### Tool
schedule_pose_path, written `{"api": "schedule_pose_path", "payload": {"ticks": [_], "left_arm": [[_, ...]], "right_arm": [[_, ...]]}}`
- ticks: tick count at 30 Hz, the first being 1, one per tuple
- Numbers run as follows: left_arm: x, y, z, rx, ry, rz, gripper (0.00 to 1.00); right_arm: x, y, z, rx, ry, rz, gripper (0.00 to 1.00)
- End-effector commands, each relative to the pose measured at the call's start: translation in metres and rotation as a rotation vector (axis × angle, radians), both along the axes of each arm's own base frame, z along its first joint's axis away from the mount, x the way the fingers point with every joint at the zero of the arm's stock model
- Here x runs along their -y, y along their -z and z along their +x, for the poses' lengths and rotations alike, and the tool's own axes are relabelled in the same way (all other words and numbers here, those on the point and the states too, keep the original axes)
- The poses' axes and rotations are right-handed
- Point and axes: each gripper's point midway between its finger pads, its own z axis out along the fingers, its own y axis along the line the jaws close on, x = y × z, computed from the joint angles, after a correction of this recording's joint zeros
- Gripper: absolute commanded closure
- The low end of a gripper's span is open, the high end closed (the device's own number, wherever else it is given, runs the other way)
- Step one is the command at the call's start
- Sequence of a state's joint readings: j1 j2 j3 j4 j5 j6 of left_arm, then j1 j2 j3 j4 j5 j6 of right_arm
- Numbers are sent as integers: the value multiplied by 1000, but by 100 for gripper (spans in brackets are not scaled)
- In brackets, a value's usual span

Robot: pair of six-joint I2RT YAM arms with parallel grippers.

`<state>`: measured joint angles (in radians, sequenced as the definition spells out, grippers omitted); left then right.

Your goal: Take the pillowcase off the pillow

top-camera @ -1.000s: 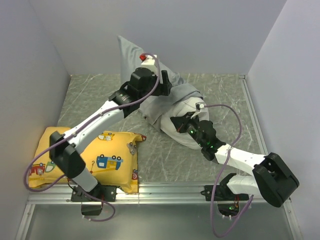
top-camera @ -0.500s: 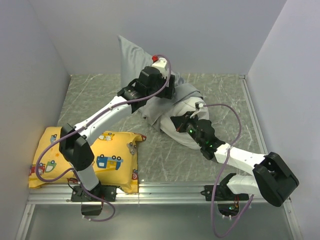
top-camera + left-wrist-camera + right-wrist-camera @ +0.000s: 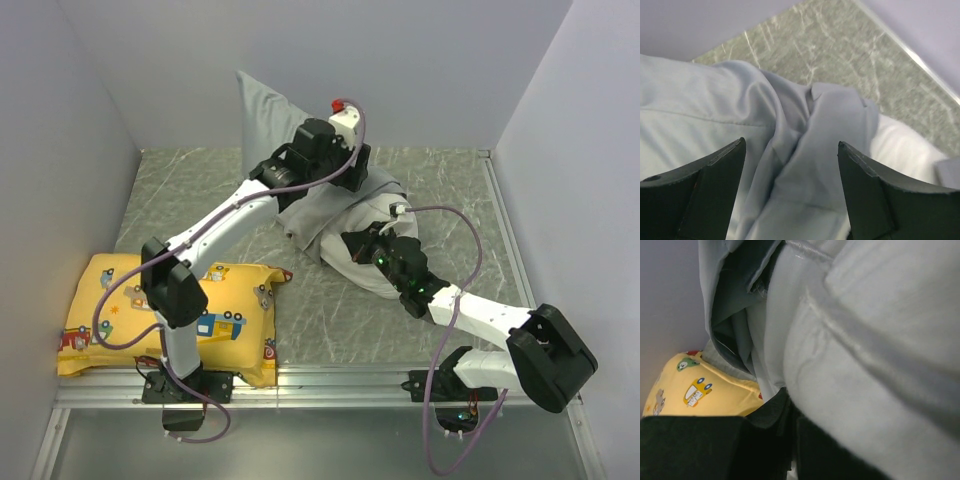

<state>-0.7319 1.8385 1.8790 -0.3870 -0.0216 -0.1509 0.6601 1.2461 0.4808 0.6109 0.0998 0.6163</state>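
The silver-grey pillowcase (image 3: 265,110) stands bunched against the back wall, its lower folds (image 3: 715,100) spread under my left gripper. The white pillow (image 3: 377,213) sticks out of the cover's near end toward the right arm. My left gripper (image 3: 791,144) hovers open just above the grey folds, with nothing between its fingers, and the pillow (image 3: 900,142) shows to its right. My right gripper (image 3: 352,243) is shut on the pillow's near edge. In the right wrist view the pillow (image 3: 865,365) fills the right side, the pillowcase (image 3: 722,300) hangs at the upper left, and the right gripper (image 3: 790,400) pinches the white cloth.
A yellow cushion (image 3: 230,310) with a cartoon-vehicle print lies at the front left beside the left arm's base, and also shows in the right wrist view (image 3: 700,390). White walls close the back and both sides. The marbled tabletop (image 3: 440,180) lies bare at the back right.
My left arm has swung right and farther back over the pillowcase, still open. The right gripper and the pillow have stayed put.
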Motion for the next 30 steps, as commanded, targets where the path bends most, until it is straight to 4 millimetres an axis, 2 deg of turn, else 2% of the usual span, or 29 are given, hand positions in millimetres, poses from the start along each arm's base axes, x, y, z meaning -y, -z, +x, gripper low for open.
{"api": "schedule_pose_path", "payload": {"ticks": [1, 4, 5, 6, 7, 9, 11, 12, 13, 14, 15, 16, 17, 19, 20, 22, 23, 24, 25, 26, 27, 28, 29, 30], "left_arm": [[6, 15, 3, -14, 42, 66, 21], [6, 19, 5, -14, 44, 77, 26], [6, 20, 5, -17, 46, 80, 30], [5, 19, 7, -17, 41, 79, 51], [4, 22, 9, -22, 38, 84, 66], [-9, 18, 22, -4, -44, 99, 100], [-35, 9, 43, 15, -180, 93, 100], [-62, 4, 61, 15, -249, 74, 100], [-82, -8, 69, 11, -313, 23, 100], [-105, -11, 80, 13, -385, 9, 100], [-149, -19, 100, 31, -496, -15, 100], [-176, -28, 106, 40, -578, -49, 100], [-228, -25, 119, 43, -711, -45, 100], [-277, -28, 127, 46, -842, -96, 100], [-325, -15, 130, 26, -951, -95, 100], [-359, -7, 131, -12, -1015, -183, 100], [-386, 15, 128, -63, -1057, -195, 100], [-379, 25, 126, -114, -1006, -246, 100], [-372, 13, 125, -86, -957, -317, 100], [-360, 44, 116, -152, -928, -309, 100], [-344, 43, 107, -169, -879, -343, 100], [-329, 51, 100, -192, -847, -370, 100], [-303, 77, 90, -233, -802, -360, 100], [-292, 80, 80, -238, -792, -364, 100]], "right_arm": [[22, 103, -44, -328, -28, -228, 100], [24, 102, -43, -327, -18, -232, 100], [24, 102, -44, -327, -19, -234, 100], [24, 102, -43, -329, -17, -234, 100], [25, 103, -43, -330, -16, -238, 100], [27, 104, -42, -333, -2, -247, 100], [31, 106, -43, -345, 13, -260, 100], [33, 105, -42, -342, 27, -265, 100], [35, 106, -41, -347, 39, -269, 100], [38, 108, -41, -355, 49, -274, 100], [41, 110, -42, -367, 62, -286, 100], [45, 113, -41, -374, 81, -297, 100], [47, 116, -43, -387, 92, -304, 100], [54, 120, -42, -404, 128, -309, 100], [60, 125, -43, -420, 144, -322, 100], [70, 129, -41, -440, 183, -316, 100], [75, 132, -42, -454, 196, -319, 100], [79, 133, -41, -459, 208, -309, 100], [86, 134, -37, -466, 224, -295, 100], [83, 132, -36, -462, 207, -266, 100], [82, 130, -35, -460, 196, -255, 100], [79, 127, -33, -447, 180, -256, 100], [74, 117, -29, -420, 169, -242, 100], [69, 111, -29, -409, 144, -231, 100]]}}
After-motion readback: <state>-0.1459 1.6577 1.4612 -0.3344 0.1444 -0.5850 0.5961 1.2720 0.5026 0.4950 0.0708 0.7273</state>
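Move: The fold of pillowcase I want lies just past my left fingertips, about 2 cm ahead, 1 cm right and some 5 cm below. From that hand, the bared white pillow's middle is roughly 12 cm back, level sideways and 17 cm lower, and the case's raised grey corner stands about 20 cm left and 5 cm ahead. From my right hand, still shut on the pillow, the fold is about 12 cm ahead, 4 cm right and 10 cm up. I dip my open left hand about 4 cm onto the gathered pillowcase and pinch it shut, then sweep the cloth some 25 cm left, at first also forward, sinking and easing back late while the wrist turns roughly 35 degrees counter-clockwise. My right hand keeps its pinch on the pillow as the anchor, giving only a couple of centimetres, down and right. ##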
